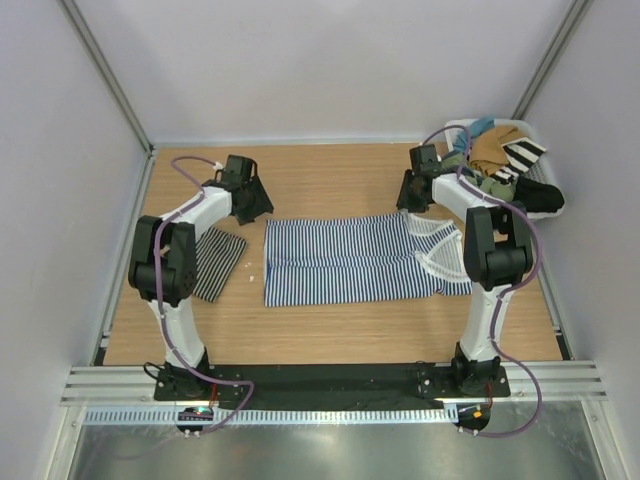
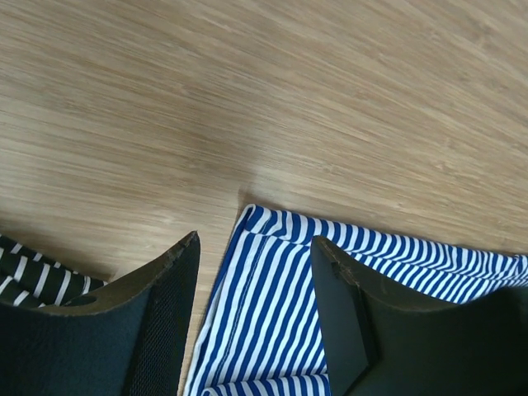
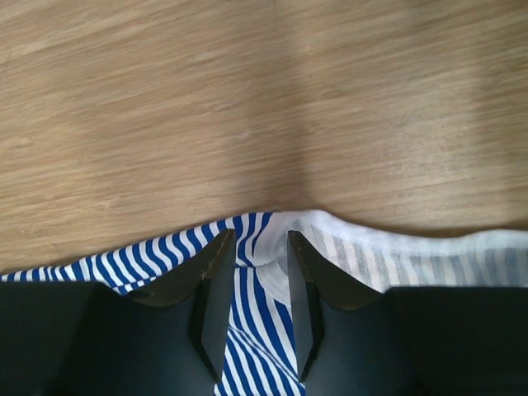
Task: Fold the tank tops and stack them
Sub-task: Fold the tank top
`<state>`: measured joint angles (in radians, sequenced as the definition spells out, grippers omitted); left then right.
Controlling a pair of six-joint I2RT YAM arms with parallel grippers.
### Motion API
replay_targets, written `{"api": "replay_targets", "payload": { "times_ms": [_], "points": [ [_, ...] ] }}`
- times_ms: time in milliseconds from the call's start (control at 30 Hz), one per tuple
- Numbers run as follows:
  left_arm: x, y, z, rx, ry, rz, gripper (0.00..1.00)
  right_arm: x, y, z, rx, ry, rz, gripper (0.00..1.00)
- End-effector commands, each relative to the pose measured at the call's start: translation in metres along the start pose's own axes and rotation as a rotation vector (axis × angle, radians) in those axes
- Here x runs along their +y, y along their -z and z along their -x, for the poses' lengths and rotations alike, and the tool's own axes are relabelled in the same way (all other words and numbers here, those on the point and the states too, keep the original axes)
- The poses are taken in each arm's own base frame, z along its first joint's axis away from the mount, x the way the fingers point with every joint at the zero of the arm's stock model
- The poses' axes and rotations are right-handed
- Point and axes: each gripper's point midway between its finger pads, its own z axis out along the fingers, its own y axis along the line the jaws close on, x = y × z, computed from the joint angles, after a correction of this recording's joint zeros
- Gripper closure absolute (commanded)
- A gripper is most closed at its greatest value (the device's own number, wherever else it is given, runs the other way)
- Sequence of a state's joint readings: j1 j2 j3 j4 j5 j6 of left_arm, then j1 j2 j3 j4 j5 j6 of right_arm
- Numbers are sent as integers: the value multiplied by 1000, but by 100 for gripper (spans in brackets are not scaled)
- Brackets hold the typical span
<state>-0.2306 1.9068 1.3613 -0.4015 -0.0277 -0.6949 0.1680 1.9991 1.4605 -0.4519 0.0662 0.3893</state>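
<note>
The blue-and-white striped tank top (image 1: 340,260) lies spread flat across the middle of the table, its white-trimmed neckline and straps (image 1: 440,250) at the right end. My left gripper (image 1: 255,205) stands open over its far left corner (image 2: 264,305), one finger on each side of the hem. My right gripper (image 1: 410,200) is closing at the far right corner, and its fingers straddle a raised bit of striped cloth (image 3: 256,313) beside the white trim (image 3: 346,235). The fine black-and-white tank top (image 1: 215,262) lies folded at the left, partly under my left arm, and shows again (image 2: 25,272) beside the left finger.
A white bin (image 1: 452,128) at the back right corner holds tan, green, teal, black and bold-striped clothes. Bare wooden tabletop (image 1: 330,180) lies beyond the blue top. White walls close in the table on three sides.
</note>
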Motion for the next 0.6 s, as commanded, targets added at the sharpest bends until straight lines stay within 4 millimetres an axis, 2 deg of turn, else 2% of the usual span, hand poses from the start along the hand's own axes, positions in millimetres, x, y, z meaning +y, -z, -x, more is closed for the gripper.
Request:
{"api": "replay_targets", "payload": {
  "times_ms": [0, 33, 67, 200, 300, 400, 467, 500, 567],
  "points": [
    [-12, -4, 3, 24, -19, -56, 43, 6, 0, 23, -54, 10, 17, 64],
    [-14, -6, 2, 31, -20, -60, 43, 6, -1, 26, -56, 6, 17, 66],
    [-13, -10, 0, 41, -20, -59, 43, 6, -5, 23, -44, 9, 15, 74],
    [-15, -17, -5, 67, -21, -68, 48, 7, -7, 23, -39, 5, 20, 93],
    [-14, -22, -8, 80, -19, -68, 48, 7, -5, 22, -41, 2, 23, 99],
    [-13, -29, -11, 91, -18, -64, 50, 8, -3, 21, -42, 4, 33, 99],
    [-15, -31, -10, 95, -16, -69, 59, 9, -3, 21, -40, 2, 37, 99],
    [-15, -33, -12, 102, -13, -69, 69, 8, -3, 20, -40, 2, 37, 99],
    [-16, -34, -14, 113, -11, -76, 78, 8, -1, 22, -44, 3, 36, 99]
  ]
}}
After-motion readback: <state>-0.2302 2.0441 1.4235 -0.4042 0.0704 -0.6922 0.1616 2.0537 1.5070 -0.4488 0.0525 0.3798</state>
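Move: Just below the left hand, about 2 cm to its right and 4 cm down, lies the tank top's far left corner; its near left corner is some 22 cm back and 2 cm right. The dark striped top lies about 12 cm back and 9 cm left of that hand. About 1 cm ahead of the right hand and 1 cm below is the far edge by the white trim, with the white-trimmed opening some 9 cm back and 7 cm right. Sinking about 4 cm and drifting some 2 cm to the right, the left hand brings its fingers around the tank top's far left corner, tips pitching about 5 degrees back towards the base, and closes them to about half their starting gap. The right hand eases roughly 1 cm forward and down onto the far edge beside the white trim, shuts its fingers on the cloth early, then holds still. ##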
